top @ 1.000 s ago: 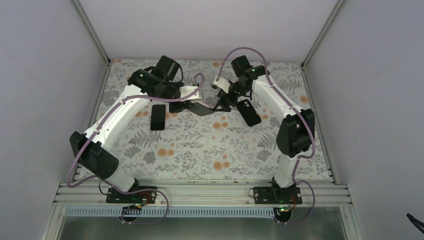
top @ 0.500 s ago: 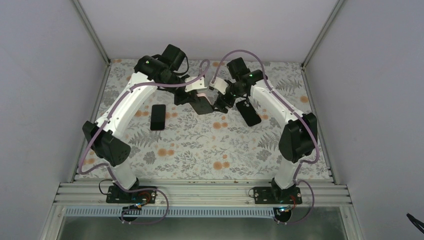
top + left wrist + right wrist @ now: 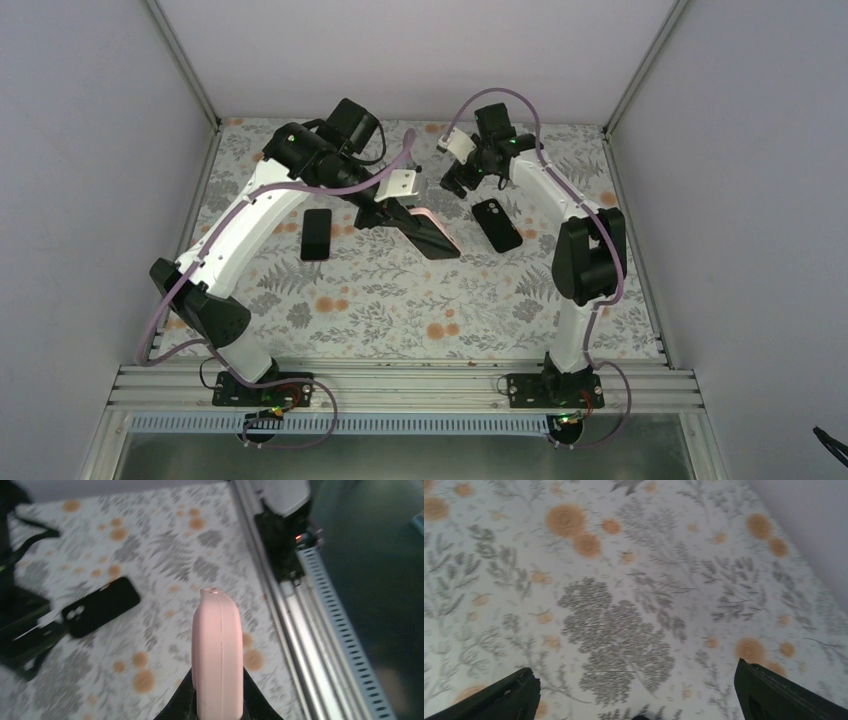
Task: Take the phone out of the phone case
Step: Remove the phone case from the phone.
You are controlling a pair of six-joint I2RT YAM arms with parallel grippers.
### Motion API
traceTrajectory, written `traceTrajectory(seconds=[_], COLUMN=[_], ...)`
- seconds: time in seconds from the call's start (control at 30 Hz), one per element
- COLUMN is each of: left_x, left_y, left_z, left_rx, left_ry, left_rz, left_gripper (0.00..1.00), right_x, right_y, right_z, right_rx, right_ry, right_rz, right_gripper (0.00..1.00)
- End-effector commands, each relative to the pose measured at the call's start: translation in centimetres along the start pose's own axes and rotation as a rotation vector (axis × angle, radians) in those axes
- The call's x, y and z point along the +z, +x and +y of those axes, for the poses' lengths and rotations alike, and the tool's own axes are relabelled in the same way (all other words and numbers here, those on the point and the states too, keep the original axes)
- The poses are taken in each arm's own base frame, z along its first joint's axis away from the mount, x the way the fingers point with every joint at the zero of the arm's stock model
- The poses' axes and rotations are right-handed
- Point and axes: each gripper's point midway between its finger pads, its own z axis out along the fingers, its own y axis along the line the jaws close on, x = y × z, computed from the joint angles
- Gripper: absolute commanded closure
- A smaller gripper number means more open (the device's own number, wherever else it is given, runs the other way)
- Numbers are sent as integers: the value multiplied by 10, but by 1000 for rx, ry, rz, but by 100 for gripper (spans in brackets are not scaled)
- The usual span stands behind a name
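Observation:
My left gripper [image 3: 393, 212] is shut on a phone in a pink case [image 3: 432, 236] and holds it tilted above the mat, dark face up. In the left wrist view the pink case [image 3: 217, 645] shows edge-on, clamped between my left gripper's [image 3: 218, 702] black fingers. My right gripper [image 3: 453, 183] is open and empty, at the far side of the mat, apart from the pink case. In the right wrist view my right gripper [image 3: 639, 700] has its fingers [image 3: 499, 700] spread wide over bare mat.
A black phone-shaped slab with a camera cutout [image 3: 497, 224] lies on the floral mat right of centre; it also shows in the left wrist view [image 3: 100, 606]. Another black phone [image 3: 316, 233] lies at the left. Walls stand close behind and beside the mat.
The right gripper has left the pink-cased phone and drawn back toward the far wall. The left gripper has swung the phone rightward and toward the near side.

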Motion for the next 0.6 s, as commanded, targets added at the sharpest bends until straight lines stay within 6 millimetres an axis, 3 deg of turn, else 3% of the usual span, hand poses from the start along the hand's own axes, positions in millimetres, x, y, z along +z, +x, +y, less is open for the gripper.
traceTrajectory(seconds=[0.0,0.1,0.23,0.37,0.57], left_x=[-15,-11,-3,2,4], left_y=[-30,-26,-12,4,11], left_z=[-28,-24,-10,2,12], left_rx=[54,49,33,24,29], left_ry=[83,80,18,-50,-93], left_rz=[-143,-129,-80,-37,-10], left_gripper=[98,98,98,98,98], right_x=[-13,-20,-52,-94,-132], right_y=[-20,-19,-16,7,37], right_z=[-37,-29,24,85,136], right_rx=[25,12,-71,-140,-158], right_ry=[128,79,-110,-259,-350], right_rz=[-72,-77,-124,-150,-150], right_gripper=[0,0,0,1,3])
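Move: The phone in its pink case is already pinched in the left gripper, its middle about 5 cm right of that hand, 4 cm below and 1 cm back. From the open right gripper the same middle lies some 22 cm back, 8 cm to the left and 12 cm higher. The empty black case lies on the table about 12 cm right of the right hand, 3 cm back and 16 cm below. Bring the right gripper back towards the phone in the pink case: ease about 2 cm forward first, then sweep some 15 cm back while rising about 5 cm, turning roughly 15 degrees counter-clockwise, fingers kept wide open and touching nothing yet. Keep the left grip on the cased phone, drawing it slightly back and up, then lowering it about 5 cm with a small forward drift. ##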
